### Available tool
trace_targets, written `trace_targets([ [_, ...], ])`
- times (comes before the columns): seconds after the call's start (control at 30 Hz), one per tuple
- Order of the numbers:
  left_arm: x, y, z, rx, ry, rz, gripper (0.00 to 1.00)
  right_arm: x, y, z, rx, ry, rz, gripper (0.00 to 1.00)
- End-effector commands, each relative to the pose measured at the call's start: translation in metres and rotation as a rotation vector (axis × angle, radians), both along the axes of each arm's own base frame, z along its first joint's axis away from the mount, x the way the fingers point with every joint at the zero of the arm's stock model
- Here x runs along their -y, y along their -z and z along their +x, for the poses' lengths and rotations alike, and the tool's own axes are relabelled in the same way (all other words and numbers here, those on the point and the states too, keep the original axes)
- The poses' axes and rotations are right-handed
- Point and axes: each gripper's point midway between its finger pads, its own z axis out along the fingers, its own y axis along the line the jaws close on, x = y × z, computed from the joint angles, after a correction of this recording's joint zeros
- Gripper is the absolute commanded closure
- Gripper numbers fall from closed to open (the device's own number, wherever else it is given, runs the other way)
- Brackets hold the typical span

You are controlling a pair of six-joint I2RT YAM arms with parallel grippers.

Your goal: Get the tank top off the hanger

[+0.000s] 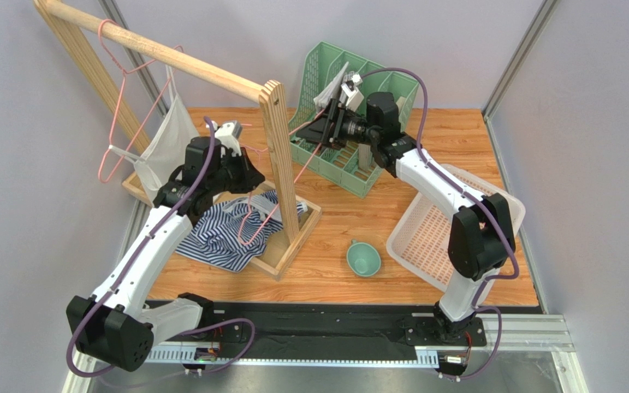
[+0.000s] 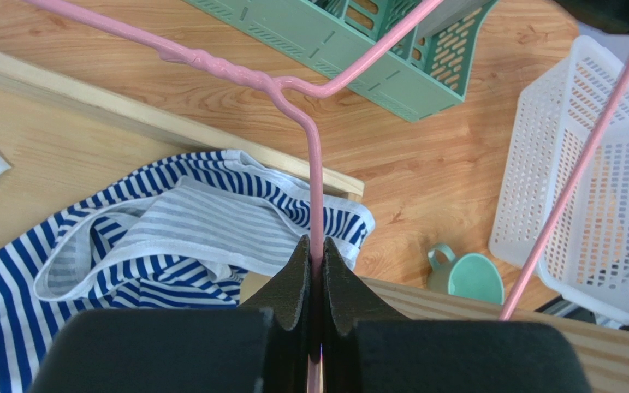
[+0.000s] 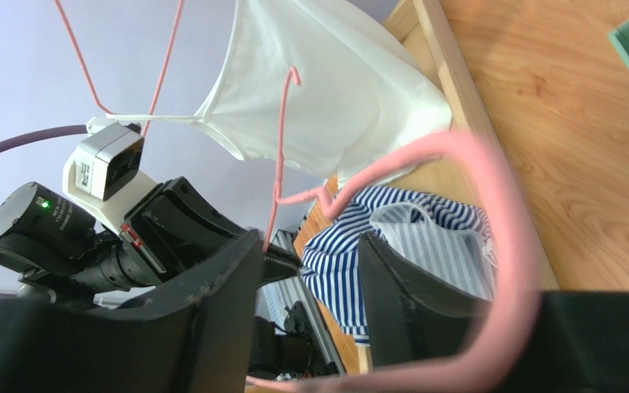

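Note:
The blue-and-white striped tank top [image 1: 227, 233] lies crumpled on the wooden rack's base. It also shows in the left wrist view [image 2: 170, 221] and the right wrist view [image 3: 424, 237]. A pink wire hanger [image 2: 316, 164] is held above it, bare of cloth. My left gripper [image 1: 240, 168] is shut on one arm of the hanger, as the left wrist view [image 2: 316, 254] shows. My right gripper [image 1: 326, 127] is at the hanger's far end, over the green organizer. Its jaws [image 3: 309, 246] stand apart, and a blurred curve of the hanger [image 3: 498, 213] loops round one finger.
The wooden rack's post [image 1: 277, 147] stands between the arms. A white garment [image 1: 166, 139] hangs from a second pink hanger on the rail. A green organizer [image 1: 375, 90] is at the back, a white basket [image 1: 457, 237] at the right and a teal cup [image 1: 363, 258] beside it.

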Motion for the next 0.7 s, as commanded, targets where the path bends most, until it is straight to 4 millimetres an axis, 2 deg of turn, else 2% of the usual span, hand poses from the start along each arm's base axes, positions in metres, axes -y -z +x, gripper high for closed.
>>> trace_targets([
  [0.0, 0.010, -0.021, -0.012, 0.072, 0.082, -0.044, 1.00, -0.016, -0.037, 0.000, 0.048, -0.045, 0.156, 0.77],
  [0.03, 0.010, -0.021, -0.015, 0.071, 0.087, -0.047, 1.00, -0.016, -0.033, 0.004, 0.038, -0.024, 0.164, 0.87],
  [0.07, 0.010, -0.019, -0.019, 0.059, 0.098, -0.047, 1.00, -0.015, -0.042, 0.003, 0.048, -0.018, 0.202, 1.00],
  [0.1, 0.010, -0.023, -0.024, 0.067, 0.107, -0.052, 1.00, -0.013, -0.044, 0.003, 0.057, -0.012, 0.217, 1.00],
  [0.2, 0.012, -0.027, -0.038, 0.068, 0.145, -0.075, 0.74, -0.011, -0.050, 0.002, 0.076, -0.006, 0.252, 1.00],
  [0.27, 0.010, -0.031, -0.049, 0.073, 0.155, -0.096, 0.63, -0.007, -0.053, 0.001, 0.100, -0.011, 0.286, 1.00],
  [0.3, 0.008, -0.032, -0.052, 0.071, 0.152, -0.109, 0.52, -0.004, -0.056, 0.002, 0.079, -0.015, 0.314, 1.00],
  [0.33, 0.008, -0.029, -0.057, 0.066, 0.160, -0.122, 0.45, -0.002, -0.056, 0.002, 0.082, -0.025, 0.329, 1.00],
  [0.4, 0.006, -0.038, -0.066, 0.090, 0.186, -0.177, 0.27, -0.001, -0.062, 0.003, 0.080, -0.049, 0.364, 1.00],
  [0.43, 0.005, -0.034, -0.070, 0.080, 0.194, -0.191, 0.27, 0.000, -0.063, 0.001, 0.074, -0.073, 0.368, 1.00],
  [0.5, 0.005, -0.039, -0.080, 0.083, 0.227, -0.240, 0.25, 0.001, -0.075, -0.001, 0.102, -0.104, 0.395, 1.00],
  [0.57, 0.009, -0.037, -0.089, 0.068, 0.267, -0.281, 0.25, -0.002, -0.075, -0.004, 0.092, -0.142, 0.389, 1.00],
  [0.63, 0.012, -0.033, -0.097, 0.046, 0.286, -0.319, 0.29, -0.004, -0.079, -0.006, 0.100, -0.173, 0.384, 1.00],
  [0.67, 0.014, -0.039, -0.102, 0.075, 0.308, -0.335, 0.29, -0.004, -0.080, -0.007, 0.104, -0.182, 0.382, 1.00],
])
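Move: The empty hanger crosses the left hand's shut fingers. Its far right corner lies some 10 cm ahead, 13 cm right and 5 cm higher, practically between the right hand's half-open fingers, barely 1 cm ahead and left. From the left hand the rack's upright post stands about 8 cm right and 5 cm back; the striped tank top lies 6 cm back, 5 cm left and 22 cm below. The green file rack is centred 8 cm ahead, 9 cm right and 22 cm below the right hand. Nudging about 1 cm left and forward, the right hand shuts its fingers on the hanger's corner, then lifts it about 4 cm, its left-pointing fingers tipping up some 20 degrees. The left hand eases back, opens wide to let go of the hanger, and draws back about 8 cm and slightly up, turning a little clockwise. ##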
